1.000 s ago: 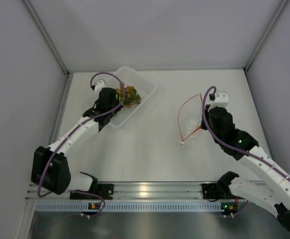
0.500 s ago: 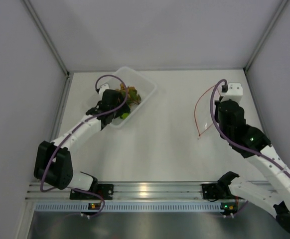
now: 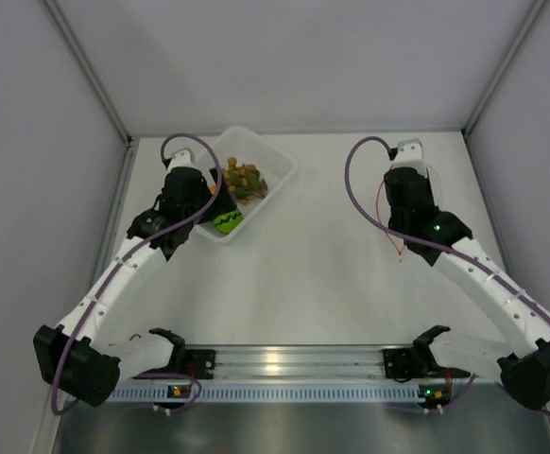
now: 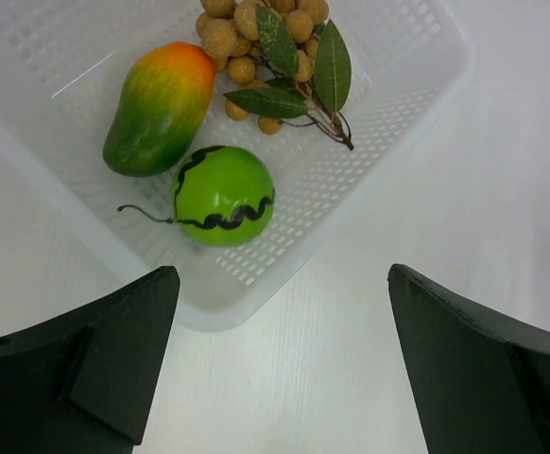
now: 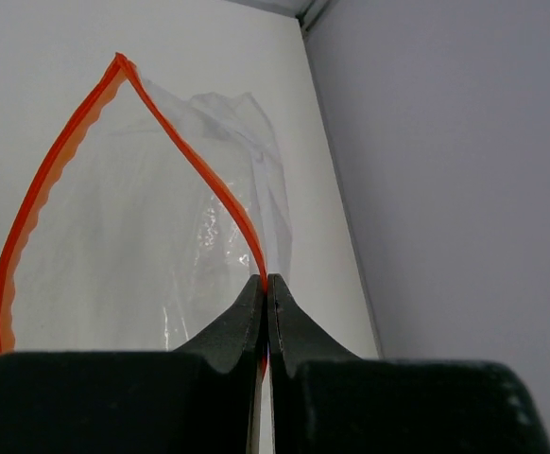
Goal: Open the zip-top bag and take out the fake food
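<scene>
The fake food lies in a clear perforated tray (image 4: 403, 104): an orange-and-green mango (image 4: 159, 107), a green ball with dark marks (image 4: 223, 195), and a cluster of tan balls with green leaves (image 4: 256, 38). My left gripper (image 4: 282, 284) is open and empty, just in front of the tray's near corner, above the table. My right gripper (image 5: 266, 284) is shut on the red-orange zip strip of the zip-top bag (image 5: 133, 246). The bag hangs open and looks empty. From above, only thin bits of its strip (image 3: 399, 248) show beside the right arm.
The tray (image 3: 280, 161) stands at the back left of the white table. The right arm holds the bag close to the grey right wall (image 5: 464, 170) and the back corner. Grey walls close in the table on three sides.
My left gripper opened, and the green ball now lies in the tray; that arm drew back toward the near left. My right gripper carried the bag up and toward the back right.
</scene>
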`<control>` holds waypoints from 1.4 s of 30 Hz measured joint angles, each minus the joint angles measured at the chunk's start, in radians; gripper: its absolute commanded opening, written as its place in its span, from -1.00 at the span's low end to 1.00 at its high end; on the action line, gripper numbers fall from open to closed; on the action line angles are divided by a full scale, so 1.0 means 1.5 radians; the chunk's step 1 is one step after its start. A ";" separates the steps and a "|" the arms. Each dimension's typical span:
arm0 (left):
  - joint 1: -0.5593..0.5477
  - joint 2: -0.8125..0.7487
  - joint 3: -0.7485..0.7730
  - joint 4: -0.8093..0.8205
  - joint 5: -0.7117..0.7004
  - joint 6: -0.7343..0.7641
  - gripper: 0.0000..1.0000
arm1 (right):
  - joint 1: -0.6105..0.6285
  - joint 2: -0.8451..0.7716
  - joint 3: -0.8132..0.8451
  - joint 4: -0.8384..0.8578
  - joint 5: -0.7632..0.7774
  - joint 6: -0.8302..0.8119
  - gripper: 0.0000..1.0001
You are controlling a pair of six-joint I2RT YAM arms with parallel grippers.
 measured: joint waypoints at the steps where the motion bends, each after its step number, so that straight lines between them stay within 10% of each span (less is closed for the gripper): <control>1: 0.000 -0.010 0.001 -0.013 0.000 0.009 0.96 | -0.001 0.019 0.000 0.005 -0.001 -0.001 -1.00; 9: 0.001 -0.058 0.027 -0.133 0.000 0.102 0.96 | -0.003 0.221 0.038 0.009 -0.013 0.042 -0.98; 22: 0.001 -0.189 0.022 -0.189 -0.124 0.142 0.96 | -0.003 0.331 0.108 0.006 -0.090 0.119 -0.07; 28: 0.012 -0.205 -0.016 -0.187 -0.175 0.138 0.96 | -0.003 0.226 0.101 0.012 -0.178 0.154 0.10; 34: 0.023 -0.252 -0.041 -0.184 -0.215 0.132 0.96 | -0.003 0.003 0.050 0.028 -0.239 0.178 0.98; 42: 0.034 -0.304 -0.052 -0.173 -0.232 0.130 0.97 | -0.003 -0.240 -0.050 0.008 -0.256 0.175 0.99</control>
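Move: The right hand still holds the empty zip-top bag by its rim; the clear patch of table for it is centred about 8 cm ahead, 3 cm to the left and 20 cm below. For the left hand, empty and wide open, the green ball just left in the box is some 8 cm ahead, straight in line and 11 cm below; from that ball the mango lies 5 cm left and 5 cm farther out, the brown fruit cluster 11 cm farther out and 3 cm right. The right hand carries the bag down about 11 cm while reaching forward and left towards the clear patch, opens to let go of the rim near the bottom, then rises some 15 cm and draws back off the bag, a little to the right, with the fingers spreading wide and the wrist rolling and turning counter-clockwise. Meanwhile the left hand, already open, withdraws from the box leftwards and back with a slight rise, its wrist turning some 15 degrees counter-clockwise and rolling left side up. ##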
